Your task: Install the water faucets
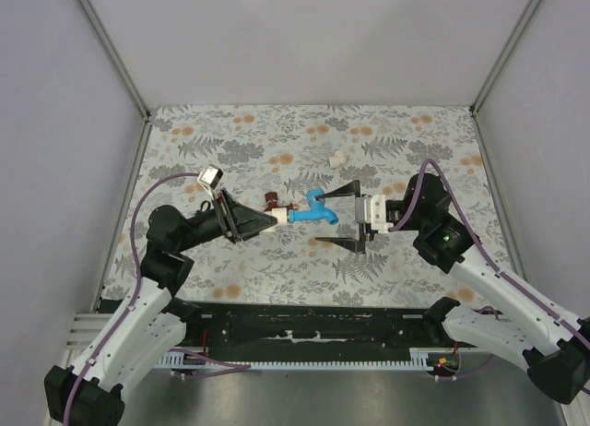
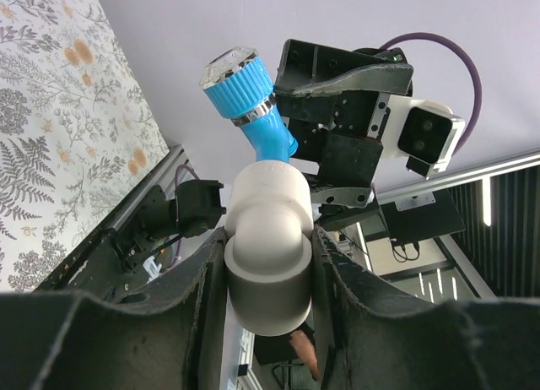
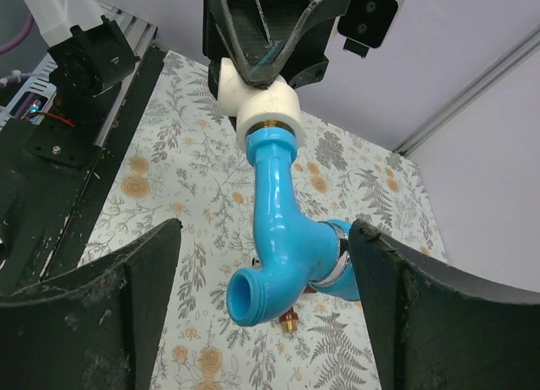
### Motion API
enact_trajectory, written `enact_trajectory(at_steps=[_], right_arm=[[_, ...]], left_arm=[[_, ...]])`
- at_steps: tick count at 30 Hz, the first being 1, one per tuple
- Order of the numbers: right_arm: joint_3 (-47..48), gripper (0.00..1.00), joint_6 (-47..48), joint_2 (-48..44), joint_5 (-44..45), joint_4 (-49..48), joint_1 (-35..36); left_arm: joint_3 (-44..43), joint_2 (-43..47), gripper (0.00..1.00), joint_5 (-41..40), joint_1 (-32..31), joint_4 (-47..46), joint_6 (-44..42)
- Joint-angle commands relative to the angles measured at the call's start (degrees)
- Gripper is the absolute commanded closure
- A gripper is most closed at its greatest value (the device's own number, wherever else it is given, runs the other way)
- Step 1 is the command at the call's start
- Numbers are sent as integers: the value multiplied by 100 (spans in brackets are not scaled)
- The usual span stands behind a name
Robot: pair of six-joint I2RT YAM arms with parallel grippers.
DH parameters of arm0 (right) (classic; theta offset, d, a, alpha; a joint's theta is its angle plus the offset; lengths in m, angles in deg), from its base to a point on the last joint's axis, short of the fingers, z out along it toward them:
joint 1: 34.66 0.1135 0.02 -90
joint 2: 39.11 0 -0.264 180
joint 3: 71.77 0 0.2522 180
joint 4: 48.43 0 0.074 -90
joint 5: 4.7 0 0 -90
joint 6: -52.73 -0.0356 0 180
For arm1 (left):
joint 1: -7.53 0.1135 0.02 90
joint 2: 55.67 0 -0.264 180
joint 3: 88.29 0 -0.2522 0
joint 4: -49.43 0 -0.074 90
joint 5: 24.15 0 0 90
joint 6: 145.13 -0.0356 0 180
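The bright blue faucet (image 1: 313, 209) hangs above the mat, its threaded end seated in a white elbow fitting (image 1: 279, 218). My left gripper (image 1: 267, 220) is shut on that fitting (image 2: 266, 255), and the blue handle (image 2: 249, 99) points away beyond it. My right gripper (image 1: 343, 217) stands open around the blue faucet (image 3: 283, 230). Its right finger is close against the handle side, and its left finger (image 3: 126, 297) is well apart from the spout. The dark red-brown faucet (image 1: 272, 202) lies on the mat just behind the left gripper's tips.
A small white stubby fitting (image 1: 337, 157) lies on the floral mat (image 1: 415, 140) farther back. Grey walls enclose the mat on three sides. A black rail (image 1: 304, 329) runs along the near edge between the arm bases.
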Motion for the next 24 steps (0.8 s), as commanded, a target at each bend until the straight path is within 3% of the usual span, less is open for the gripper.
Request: enact_trajectory(at_steps=[1,6,13,17,20,24], right_arm=[[181,15,9,146,268,-95,63],[145,29,-167,242,303,-183,63],[49,56,-342,339,707,-262,63],[92,85,-807,409,760,-324,63],[346,85,-1281,506,699,-36,63],[909,85,-2151,857,410,782,54]], left_arm=[[-353,-26,98,281,-21,-415,183],[-388,-61,98,412,-30,-555,209],[-476,-96,98,676,-21,-644,157],[-572,-149,98,922,-21,-644,-158],[-739,-114,98,1194,-30,-390,-1017],[-976,123,98,1283,-30,777,-3187]])
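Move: The blue faucet, already stuck onto the white elbow, has its middle about 1 cm ahead and 2 cm left of the right hand, level with it, between the open jaws. The white elbow is some 8 cm to the right hand's left, level in depth and height; the red-brown faucet lies on the table roughly 9 cm left, 4 cm ahead and 25 cm below. From the left hand, the blue faucet is about 7 cm right and 2 cm ahead, level. Forward about 2 cm and slightly left, the right hand centres on the blue faucet while its wide-open fingers close and pinch the body near the spout. Right at the end it begins to twist about the line of its fingers, some 10 degrees, while the left hand turns about 5 degrees the opposite way, keeping its grip on the white elbow almost in place. ##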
